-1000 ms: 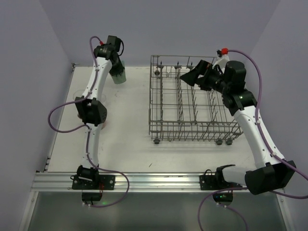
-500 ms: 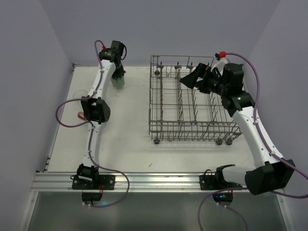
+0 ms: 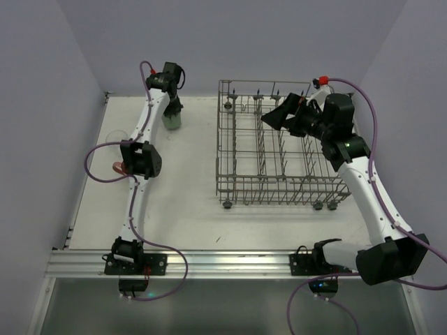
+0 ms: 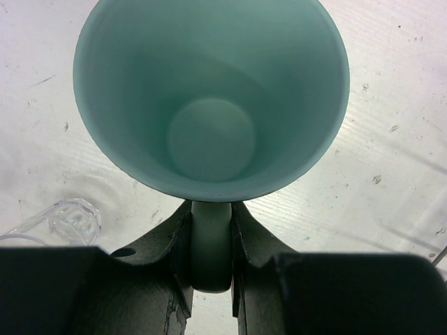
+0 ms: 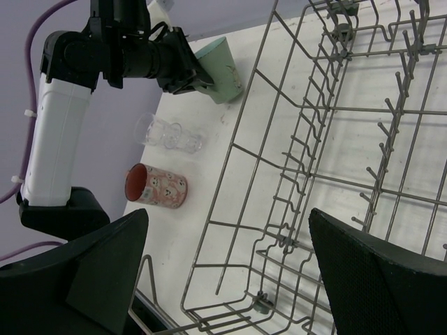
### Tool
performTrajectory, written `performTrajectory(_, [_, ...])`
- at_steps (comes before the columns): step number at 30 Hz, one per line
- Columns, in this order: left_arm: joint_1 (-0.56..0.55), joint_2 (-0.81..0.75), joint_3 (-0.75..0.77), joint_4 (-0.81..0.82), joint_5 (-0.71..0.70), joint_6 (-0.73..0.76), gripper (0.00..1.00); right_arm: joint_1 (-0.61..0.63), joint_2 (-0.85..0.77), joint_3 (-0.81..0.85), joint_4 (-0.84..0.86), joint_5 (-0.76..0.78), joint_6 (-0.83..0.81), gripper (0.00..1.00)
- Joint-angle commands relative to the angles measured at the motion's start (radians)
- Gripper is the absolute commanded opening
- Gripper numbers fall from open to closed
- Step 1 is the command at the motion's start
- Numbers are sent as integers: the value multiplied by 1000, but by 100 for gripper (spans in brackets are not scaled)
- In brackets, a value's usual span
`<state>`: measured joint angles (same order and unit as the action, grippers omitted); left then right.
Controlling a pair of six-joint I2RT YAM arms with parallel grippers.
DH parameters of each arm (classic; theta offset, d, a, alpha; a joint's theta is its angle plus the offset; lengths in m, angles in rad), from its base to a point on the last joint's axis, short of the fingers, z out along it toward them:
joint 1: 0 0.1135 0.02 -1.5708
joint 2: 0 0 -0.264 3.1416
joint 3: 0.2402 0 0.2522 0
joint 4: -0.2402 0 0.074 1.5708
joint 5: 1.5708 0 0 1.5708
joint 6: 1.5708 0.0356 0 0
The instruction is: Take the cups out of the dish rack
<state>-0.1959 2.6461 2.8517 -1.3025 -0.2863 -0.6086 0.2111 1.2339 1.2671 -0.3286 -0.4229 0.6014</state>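
My left gripper (image 3: 170,103) is at the far left of the table, shut on the handle of the pale mint-green mug (image 3: 172,120). In the left wrist view the mug (image 4: 209,98) is upright, mouth toward the camera, its handle (image 4: 211,244) pinched between my fingers (image 4: 157,265). I cannot tell whether its base touches the table. My right gripper (image 3: 278,112) is open and empty above the far right part of the grey wire dish rack (image 3: 237,178). The right wrist view shows the rack (image 5: 293,174), the mug (image 5: 222,61), clear tumblers (image 5: 171,132) and the pink-red patterned cup (image 5: 155,187) standing upright.
A clear glass (image 4: 73,220) lies on the table just left of the mug. The pink-red cup (image 3: 119,166) is mostly hidden behind my left arm's elbow (image 3: 140,159). Walls close in the table at the back and both sides.
My left gripper has carried the mug down toward the table, and the left elbow swung right. My right gripper has barely shifted.
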Motion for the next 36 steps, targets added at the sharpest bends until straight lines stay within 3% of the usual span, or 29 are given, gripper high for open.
performTrajectory(1, [6, -21, 35, 57, -60, -11, 0, 5, -28, -9, 36, -28, -8, 99])
performTrajectory(11, [6, -80, -153, 127, -21, -16, 0, 4, -13, 2, 42, -36, -2, 99])
performTrajectory(12, [6, -131, -216, 191, -10, -19, 0, 5, -11, 3, 42, -33, -3, 99])
performTrajectory(14, [6, -312, -562, 323, 9, -25, 0, 5, -10, 6, 42, -31, -3, 99])
performTrajectory(15, [9, -383, -715, 518, 41, -22, 0, 4, -7, 8, 42, -31, -3, 99])
performTrajectory(17, [13, -487, -948, 597, 56, -48, 0, 5, -4, 12, 40, -27, -5, 99])
performTrajectory(20, [15, -480, -969, 533, 81, -48, 0, 5, 7, 25, 36, -25, 0, 99])
performTrajectory(26, [12, -522, -1052, 594, 125, -36, 0, 5, 47, 57, 30, -30, 6, 99])
performTrajectory(31, [12, -537, -1072, 582, 164, -29, 0, 2, 78, 133, -36, 65, -26, 99])
performTrajectory(36, [12, -566, -1100, 577, 196, -26, 21, -56, 153, 230, -124, 153, -31, 99])
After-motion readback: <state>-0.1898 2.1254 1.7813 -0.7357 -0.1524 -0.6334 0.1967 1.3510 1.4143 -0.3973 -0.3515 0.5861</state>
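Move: The left gripper already pinches the green cup by its handle. The cup's middle is about 4 cm ahead of the fingers and 3 cm below, its rim leaning outward. The nearer clear glass stands roughly 10 cm left and 6 cm back of the hand, the red cup some 11 cm left and 20 cm back, their middles around 5 cm lower. From the idle right hand, the green cup lies about 25 cm ahead, 35 cm left and 25 cm below. Keep the left fingers pinched on the green cup's handle and draw the gripper back towards the robot about 6.5 cm while sinking some 3.5 cm, mostly in one quick pull, to bring the leaning cup upright on the table; let the hand's left side dip slightly. Late on, ease the open, empty right gripper about 3.5 cm forward above the rack. ##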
